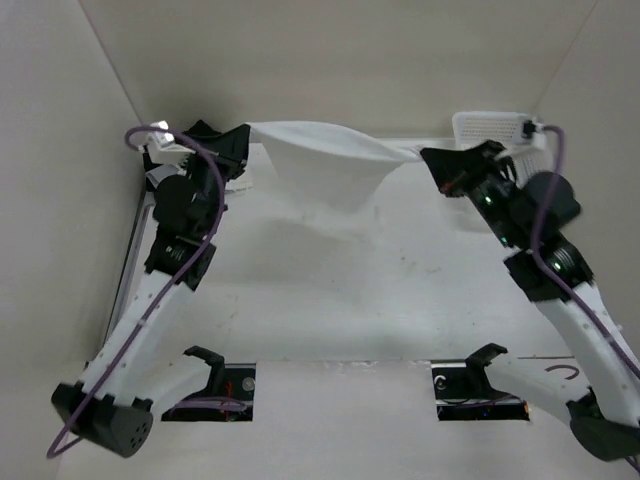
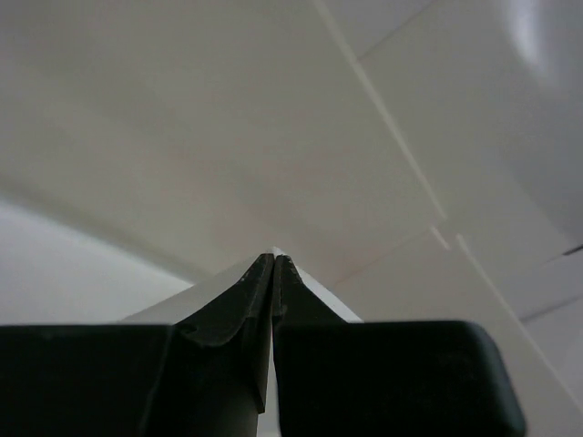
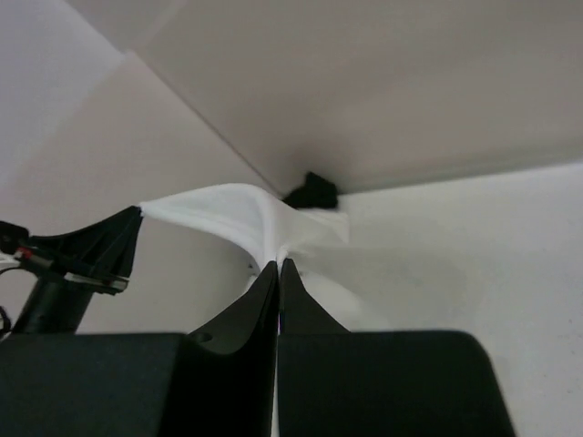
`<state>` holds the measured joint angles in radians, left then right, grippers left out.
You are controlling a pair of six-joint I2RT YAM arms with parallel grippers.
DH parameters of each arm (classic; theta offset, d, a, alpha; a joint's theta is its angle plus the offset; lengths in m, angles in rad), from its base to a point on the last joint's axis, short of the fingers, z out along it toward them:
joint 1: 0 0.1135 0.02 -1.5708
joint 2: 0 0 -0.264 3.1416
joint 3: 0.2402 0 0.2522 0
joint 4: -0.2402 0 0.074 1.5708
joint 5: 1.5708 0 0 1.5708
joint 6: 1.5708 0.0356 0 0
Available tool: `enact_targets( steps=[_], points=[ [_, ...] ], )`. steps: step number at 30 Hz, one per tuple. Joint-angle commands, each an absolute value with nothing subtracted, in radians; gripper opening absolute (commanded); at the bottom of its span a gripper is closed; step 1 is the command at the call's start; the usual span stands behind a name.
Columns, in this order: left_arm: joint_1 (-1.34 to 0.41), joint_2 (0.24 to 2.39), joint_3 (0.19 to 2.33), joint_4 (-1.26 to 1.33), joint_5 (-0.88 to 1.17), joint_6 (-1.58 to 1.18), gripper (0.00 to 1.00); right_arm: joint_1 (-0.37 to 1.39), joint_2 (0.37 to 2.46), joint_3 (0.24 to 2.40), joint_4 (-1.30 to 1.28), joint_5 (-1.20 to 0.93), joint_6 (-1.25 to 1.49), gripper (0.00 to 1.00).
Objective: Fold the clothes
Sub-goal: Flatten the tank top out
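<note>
The clothes are one thin white top [image 1: 325,165], stretched in the air between my two grippers at the back of the table, its lower part sagging in a loose fold. My left gripper [image 1: 245,132] is shut on the top's left corner. In the left wrist view its fingertips [image 2: 274,258] press together with white fabric [image 2: 319,296] showing on both sides. My right gripper [image 1: 425,156] is shut on the right corner. The right wrist view shows its jaws [image 3: 280,264] pinching the bunched fabric [image 3: 232,211], which runs across to the left gripper [image 3: 96,248].
A white mesh basket [image 1: 490,127] stands at the back right behind the right arm. A dark object [image 3: 311,193] lies in the far corner where the table meets the walls. White walls enclose the table on three sides. The top's shadow [image 1: 300,235] falls on the tabletop.
</note>
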<state>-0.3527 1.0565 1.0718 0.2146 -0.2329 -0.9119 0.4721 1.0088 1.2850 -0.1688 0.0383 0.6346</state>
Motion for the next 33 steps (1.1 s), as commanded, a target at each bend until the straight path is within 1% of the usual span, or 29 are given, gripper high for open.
enact_targets(
  steps=[1, 4, 8, 12, 16, 19, 20, 22, 24, 25, 27, 28, 30, 33],
  points=[
    [-0.399, 0.896, 1.077, 0.198, -0.294, -0.824, 0.00, 0.565, 0.835, 1.305, -0.308, 0.187, 0.546, 0.00],
    [-0.429, 0.772, 1.039, 0.144, -0.322, -0.795, 0.00, 0.675, 0.730, 1.308, -0.379, 0.273, 0.535, 0.00],
    [-0.453, 0.648, 0.996, 0.065, -0.341, -0.779, 0.00, 0.839, 0.654, 1.305, -0.457, 0.392, 0.529, 0.00],
    [-0.473, 0.578, 0.951, -0.012, -0.336, -0.778, 0.01, 1.028, 0.603, 1.263, -0.502, 0.552, 0.535, 0.00],
    [-0.493, 0.516, 0.856, -0.103, -0.331, -0.804, 0.01, 1.206, 0.580, 1.217, -0.523, 0.675, 0.566, 0.00],
    [-0.486, 0.515, 0.798, -0.150, -0.341, -0.802, 0.01, 1.277, 0.600, 1.190, -0.508, 0.733, 0.558, 0.00],
    [-0.467, 0.535, 0.784, -0.147, -0.339, -0.802, 0.01, 1.256, 0.626, 1.187, -0.499, 0.744, 0.539, 0.01],
    [-0.421, 0.607, 0.776, -0.108, -0.321, -0.799, 0.01, 1.138, 0.692, 1.187, -0.466, 0.712, 0.493, 0.01],
    [-0.381, 0.694, 0.764, -0.027, -0.283, -0.808, 0.01, 0.953, 0.777, 1.178, -0.421, 0.530, 0.479, 0.00],
    [-0.355, 0.756, 0.764, 0.029, -0.259, -0.810, 0.01, 0.830, 0.828, 1.166, -0.378, 0.412, 0.479, 0.00],
    [-0.308, 0.889, 0.788, 0.113, -0.213, -0.850, 0.01, 0.606, 0.938, 1.143, -0.269, 0.167, 0.506, 0.00],
    [-0.286, 0.947, 0.811, 0.153, -0.207, -0.871, 0.01, 0.522, 1.001, 1.141, -0.208, 0.075, 0.531, 0.00],
    [-0.262, 1.066, 0.877, 0.224, -0.196, -0.902, 0.00, 0.412, 1.128, 1.184, -0.123, -0.029, 0.574, 0.00],
    [-0.243, 1.201, 1.038, 0.244, -0.189, -0.897, 0.00, 0.337, 1.297, 1.340, -0.097, -0.103, 0.594, 0.00]
  ],
)
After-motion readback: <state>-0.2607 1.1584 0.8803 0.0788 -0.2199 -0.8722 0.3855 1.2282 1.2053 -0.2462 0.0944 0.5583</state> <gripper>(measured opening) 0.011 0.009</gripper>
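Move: The tank top is already pinched at two corners and hangs between the grippers. Lay it over the table middle: some 10 cm back, 16 cm right and 42 cm below the left hand, or about 3 cm back and 14 cm left of the right hand at similar depth. The folded pile lies roughly 20 cm ahead and 22 cm left of the left hand; the basket stands about 26 cm ahead and 36 cm right of the right hand, both some 40 cm down. Snap both grippers back towards the bases by about 15 cm, rising a little first, then sinking; then swing both forward past their starting line and down, ending some 15 cm below the start. Tip the fingers slightly up, then down past their first slant, and keep both corners pinched, the grippers drawing slightly apart. ##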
